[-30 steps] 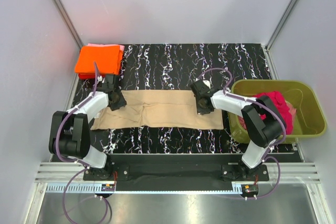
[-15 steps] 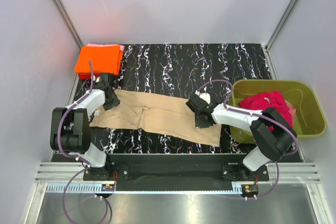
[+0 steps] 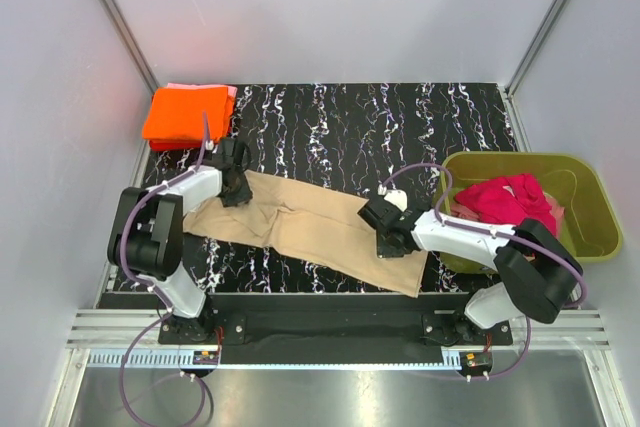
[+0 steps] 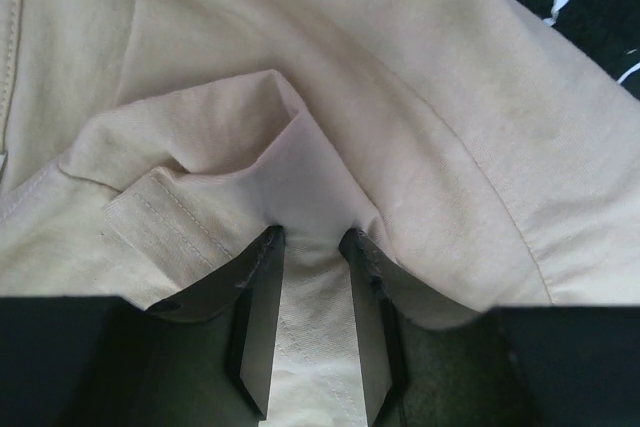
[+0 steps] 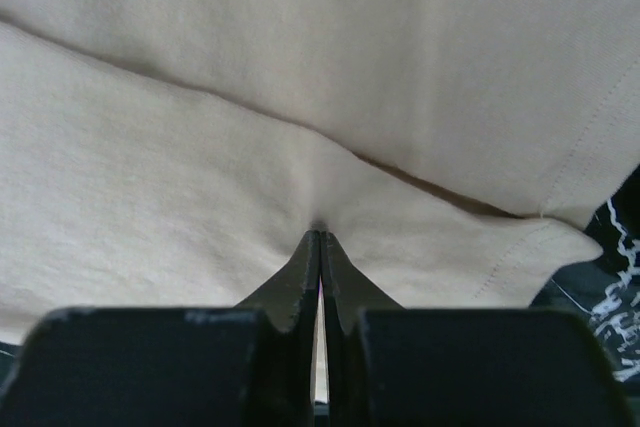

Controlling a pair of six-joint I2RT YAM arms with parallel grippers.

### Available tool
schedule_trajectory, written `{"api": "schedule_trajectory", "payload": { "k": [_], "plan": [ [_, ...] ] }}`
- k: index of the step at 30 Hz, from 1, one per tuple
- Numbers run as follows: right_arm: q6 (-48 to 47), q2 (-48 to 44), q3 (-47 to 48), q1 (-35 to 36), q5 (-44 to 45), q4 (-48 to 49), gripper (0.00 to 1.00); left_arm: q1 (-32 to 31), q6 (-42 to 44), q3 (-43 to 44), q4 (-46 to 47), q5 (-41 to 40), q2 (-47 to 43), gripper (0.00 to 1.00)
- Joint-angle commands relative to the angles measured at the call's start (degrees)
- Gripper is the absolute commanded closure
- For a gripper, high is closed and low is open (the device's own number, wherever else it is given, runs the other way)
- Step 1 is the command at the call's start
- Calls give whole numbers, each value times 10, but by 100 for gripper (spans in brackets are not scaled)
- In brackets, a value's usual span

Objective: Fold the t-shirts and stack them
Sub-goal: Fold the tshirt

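The tan t-shirt (image 3: 310,229), folded into a long strip, lies slantwise on the black marbled table (image 3: 380,127). My left gripper (image 3: 235,190) presses on its far left end; in the left wrist view a bunch of tan cloth (image 4: 400,97) fills the gap between the fingers of the left gripper (image 4: 312,237). My right gripper (image 3: 383,237) pinches the strip near its near right end, the right gripper (image 5: 320,232) shut tight on a pucker of the tan cloth (image 5: 300,67). The folded orange t-shirt (image 3: 188,112) sits on a pink one (image 3: 232,93) at the far left. The magenta-red t-shirt (image 3: 510,197) lies crumpled in the tub.
An olive-green plastic tub (image 3: 520,156) stands at the table's right edge, close behind the right arm. Grey walls and metal posts enclose the table on three sides. The arms' bases are bolted along the near edge.
The right gripper has pulled its end of the tan shirt toward the near edge. The left gripper moved slightly right. The strip has turned from level to slanted.
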Motion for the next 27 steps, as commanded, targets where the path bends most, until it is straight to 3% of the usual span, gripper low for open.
{"api": "schedule_trajectory", "payload": {
  "k": [1,17,27],
  "plan": [
    [13,-39,8,7,7,-39,94,-21,-16,20,18,6,32,63],
    [-18,-152,99,8,53,-72,91,-111,15,204,24,61,183,63],
    [-50,-155,156,7,105,-48,92,-106,37,485,15,165,359,62]
  ]
}}
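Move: The tan shirt's middle is roughly 19 cm right of the left hand and 7 cm nearer the base. The left hand, down on the cloth, takes it to bare table some 15 cm ahead and 16 cm right at the same height; the orange stack sits about 24 cm ahead and 13 cm left of that hand. From the right hand, shirt's middle is 8 cm ahead and 21 cm left, green bin 12 cm ahead and 34 cm right. The tan shirt, with a bunch of it still caught between the left hand's part-open fingertips, is dragged along the table forward and to the right, over 20 cm and gaining speed, away from the orange stack, the wrist turning some 20 degrees clockwise. The right hand's shut fingers meanwhile come free of the cloth and rise about 13 cm, drifting a little forward as they tip outward. ##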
